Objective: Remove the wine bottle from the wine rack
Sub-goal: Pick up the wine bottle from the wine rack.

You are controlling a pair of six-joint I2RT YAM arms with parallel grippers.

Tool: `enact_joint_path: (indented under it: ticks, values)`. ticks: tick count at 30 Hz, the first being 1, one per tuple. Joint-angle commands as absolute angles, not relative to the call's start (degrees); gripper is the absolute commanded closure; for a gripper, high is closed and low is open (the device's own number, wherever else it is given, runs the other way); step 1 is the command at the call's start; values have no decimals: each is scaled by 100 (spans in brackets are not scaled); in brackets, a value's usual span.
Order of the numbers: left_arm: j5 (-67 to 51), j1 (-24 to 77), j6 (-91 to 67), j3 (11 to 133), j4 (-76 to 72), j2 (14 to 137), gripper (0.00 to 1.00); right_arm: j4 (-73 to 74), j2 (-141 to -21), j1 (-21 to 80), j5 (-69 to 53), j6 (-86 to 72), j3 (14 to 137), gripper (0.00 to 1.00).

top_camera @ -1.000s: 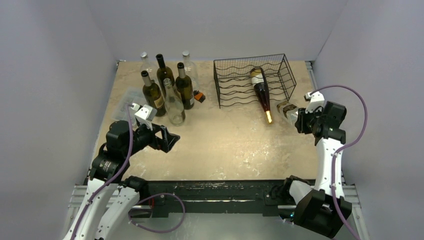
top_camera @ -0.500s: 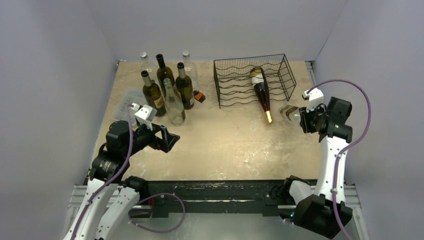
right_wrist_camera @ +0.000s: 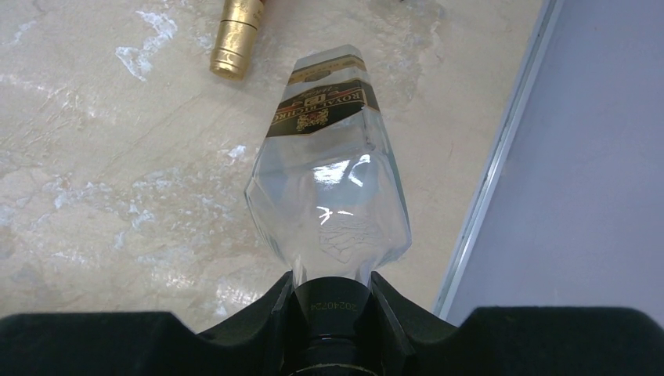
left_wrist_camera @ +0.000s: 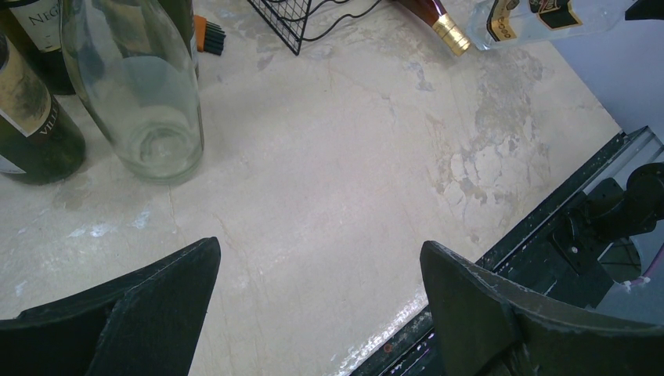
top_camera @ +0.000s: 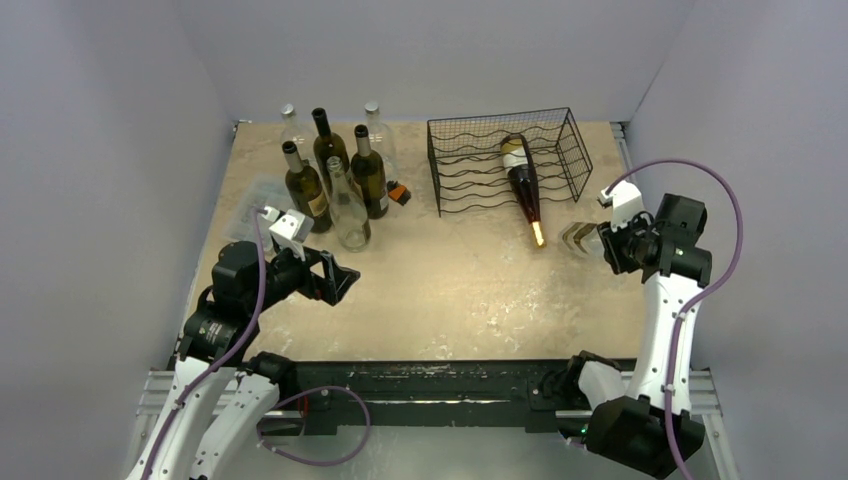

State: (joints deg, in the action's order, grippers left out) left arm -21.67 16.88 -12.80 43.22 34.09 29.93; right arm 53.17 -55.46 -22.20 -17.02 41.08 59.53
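The black wire wine rack (top_camera: 462, 165) stands at the back right. A dark wine bottle (top_camera: 521, 178) lies on it, its gold-capped neck (top_camera: 538, 234) sticking out over the front; the gold cap (right_wrist_camera: 233, 35) also shows in the right wrist view. My right gripper (top_camera: 601, 241) is shut on the black-capped neck of a clear faceted bottle (right_wrist_camera: 329, 180), held just right of that gold cap and apart from it, base pointing away. My left gripper (left_wrist_camera: 321, 274) hangs open over bare table at the near left, with nothing between its fingers.
Several upright bottles (top_camera: 340, 185), dark and clear, cluster at the back left, with a clear plastic box (top_camera: 252, 198) beside them and a small orange-black item (top_camera: 400, 193). The table's right edge rail (right_wrist_camera: 501, 157) and the wall lie close to the right gripper.
The right arm has carried the clear bottle a little toward the near edge, away from the rack. The left arm has not moved.
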Motion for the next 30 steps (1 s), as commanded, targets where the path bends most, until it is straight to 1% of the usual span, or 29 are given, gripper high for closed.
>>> enact_joint_path:
  ticks: [1,23,30]
  values:
    - [-2211,1661,-1201,4298,3340,3005,0,5021,-5234,-2245,-1852,4493,6539,100]
    - [-2313,1661,-1189,4298,3324,3032,0,6594,-5209,-2241,-2387,5242,7167,100]
    - [-2449,1661,-1191,4292,3284,3032,0,7008,-5325,-2235,-2513,5545,7190,100]
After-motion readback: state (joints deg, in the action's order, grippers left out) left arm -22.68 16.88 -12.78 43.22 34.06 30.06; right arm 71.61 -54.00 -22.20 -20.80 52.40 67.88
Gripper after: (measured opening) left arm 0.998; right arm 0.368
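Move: The clear wine bottle, gripped by its black cap, hangs with its middle about 8 cm ahead of the right hand, 3 cm left and 8 cm below. The clear front-middle table lies roughly 25 cm left of this hand, 2 cm back and 19 cm below. The gold-capped bottle on the rack is about 24 cm ahead, 13 cm left, 12 cm lower. From the left hand, that clear table is some 26 cm right, 4 cm ahead, 23 cm below. Held by its cap in the right fingers, the clear bottle is carried back towards the robot by about 4 cm, drifting left and rising a couple of centimetres each, away from the rack. The wrist meanwhile turns it some 10 degrees counter-clockwise and tips slightly further down; the grip doesn't change. ##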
